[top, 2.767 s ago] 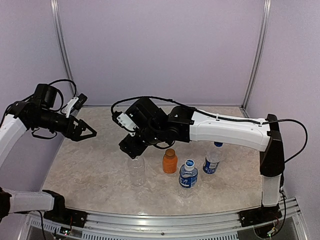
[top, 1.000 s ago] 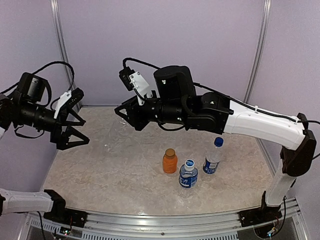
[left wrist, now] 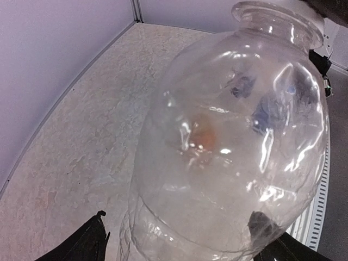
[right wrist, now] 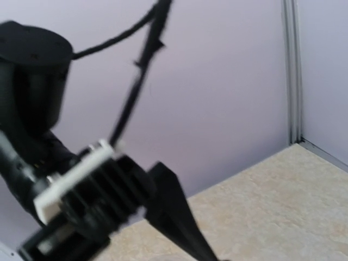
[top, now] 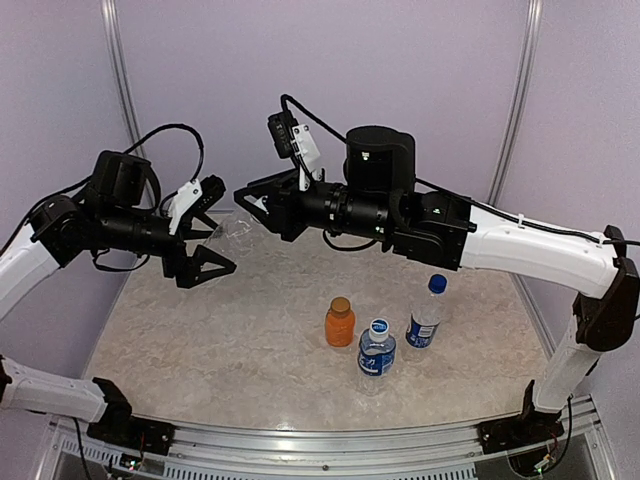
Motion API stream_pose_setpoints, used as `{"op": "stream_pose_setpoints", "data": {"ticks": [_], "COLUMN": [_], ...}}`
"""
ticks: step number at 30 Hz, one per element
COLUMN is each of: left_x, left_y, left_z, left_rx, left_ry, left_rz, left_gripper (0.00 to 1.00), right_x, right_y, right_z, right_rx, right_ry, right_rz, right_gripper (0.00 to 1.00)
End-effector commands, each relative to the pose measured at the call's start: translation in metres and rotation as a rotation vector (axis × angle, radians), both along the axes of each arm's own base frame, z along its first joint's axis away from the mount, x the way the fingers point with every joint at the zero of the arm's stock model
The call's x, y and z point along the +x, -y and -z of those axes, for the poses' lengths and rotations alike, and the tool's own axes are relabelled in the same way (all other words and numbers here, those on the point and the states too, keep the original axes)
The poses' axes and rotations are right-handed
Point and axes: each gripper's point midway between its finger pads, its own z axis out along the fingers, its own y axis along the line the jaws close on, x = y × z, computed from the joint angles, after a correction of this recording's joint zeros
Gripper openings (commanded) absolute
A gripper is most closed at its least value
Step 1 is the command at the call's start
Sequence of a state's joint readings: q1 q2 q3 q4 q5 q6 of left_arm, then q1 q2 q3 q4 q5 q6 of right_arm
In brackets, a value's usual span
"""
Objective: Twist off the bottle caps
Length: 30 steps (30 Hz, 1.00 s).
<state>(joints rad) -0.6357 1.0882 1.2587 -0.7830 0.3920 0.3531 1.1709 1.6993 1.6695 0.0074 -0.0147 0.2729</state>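
A clear unlabelled bottle (top: 237, 231) hangs tilted in the air above the table's far left. My right gripper (top: 250, 212) holds it at the neck end; its cap is hidden. My left gripper (top: 221, 230) is open, its fingers on either side of the bottle's body (left wrist: 217, 152), the left finger (left wrist: 87, 244) apart from it. The right wrist view shows only my left arm, blurred. On the table stand the orange juice bottle (top: 340, 326) with a golden-brown cap (top: 341, 303), and two blue-labelled bottles (top: 376, 356) (top: 424, 326) with blue caps (top: 379, 326) (top: 436, 284).
The beige marble-patterned table (top: 200, 340) is walled by lilac panels on three sides. A metal rail (top: 330, 440) runs along the near edge. The right arm (top: 520, 245) stretches across above the back of the table.
The right gripper lifted the clear bottle off the table and carried it up and to the far left. The left gripper swung right and now straddles the bottle.
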Motion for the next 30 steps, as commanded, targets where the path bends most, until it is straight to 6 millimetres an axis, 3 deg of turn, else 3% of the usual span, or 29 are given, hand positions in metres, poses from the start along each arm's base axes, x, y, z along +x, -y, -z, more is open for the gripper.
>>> {"op": "stream_pose_setpoints", "data": {"ticks": [1, 3, 11, 12, 15, 16, 20, 23, 30], "left_x": [0.005, 0.011, 0.009, 0.009, 0.011, 0.014, 0.043, 0.065, 0.070], "left_y": [0.010, 0.010, 0.006, 0.006, 0.002, -0.001, -0.015, -0.022, -0.017], "left_z": [0.008, 0.008, -0.003, -0.004, -0.003, -0.002, 0.002, -0.008, -0.022], "left_rx": [0.009, 0.015, 0.002, 0.004, 0.027, 0.045, 0.171, 0.253, 0.327], "left_ry": [0.028, 0.051, 0.077, 0.081, 0.104, 0.121, 0.268, 0.432, 0.645], "left_rz": [0.036, 0.021, 0.011, 0.007, -0.004, -0.019, -0.139, -0.213, -0.199], "left_gripper": [0.90, 0.89, 0.61, 0.60, 0.59, 0.59, 0.60, 0.59, 0.58], "right_x": [-0.010, -0.010, -0.003, 0.000, 0.002, 0.001, 0.006, 0.012, 0.028], "right_y": [0.007, 0.009, 0.015, 0.016, 0.020, 0.022, 0.038, 0.048, 0.053], "right_z": [-0.025, -0.026, -0.019, -0.018, -0.015, -0.015, -0.011, 0.000, 0.015], "right_rx": [0.075, 0.075, 0.057, 0.052, 0.036, 0.027, -0.033, -0.073, -0.089], "right_ry": [0.012, 0.015, 0.003, -0.003, -0.013, -0.019, -0.052, -0.093, -0.174], "right_rz": [-0.045, -0.042, -0.001, 0.008, 0.022, 0.023, 0.084, 0.131, 0.099], "right_gripper": [0.00, 0.00, 0.00, 0.11, 0.57, 0.66, 0.76, 0.80, 0.81]}}
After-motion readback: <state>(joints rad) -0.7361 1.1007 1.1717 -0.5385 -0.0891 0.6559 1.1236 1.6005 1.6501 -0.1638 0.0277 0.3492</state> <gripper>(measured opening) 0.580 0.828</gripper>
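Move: The clear bottle hangs by its cap in the right fingers, its middle about 9 cm below that hand and 5 cm to its left. It already stands between the left hand's open fingers, its middle level with them fore and aft, about 1 cm right and 2 cm up. From the left hand, the orange bottle is some 11 cm ahead, 22 right and 26 below; the blue-label bottle about 7 cm back, 27 right and 22 below. The clear bottle's body is pinched by the left fingers, closing from nearly wide, and only then do the right fingers open wide around the cap and draw off right about 4 cm. Holding the body, the left hand then goes forward some 6 cm and tips its fingers up by roughly 30 degrees, laying the bottle over. ##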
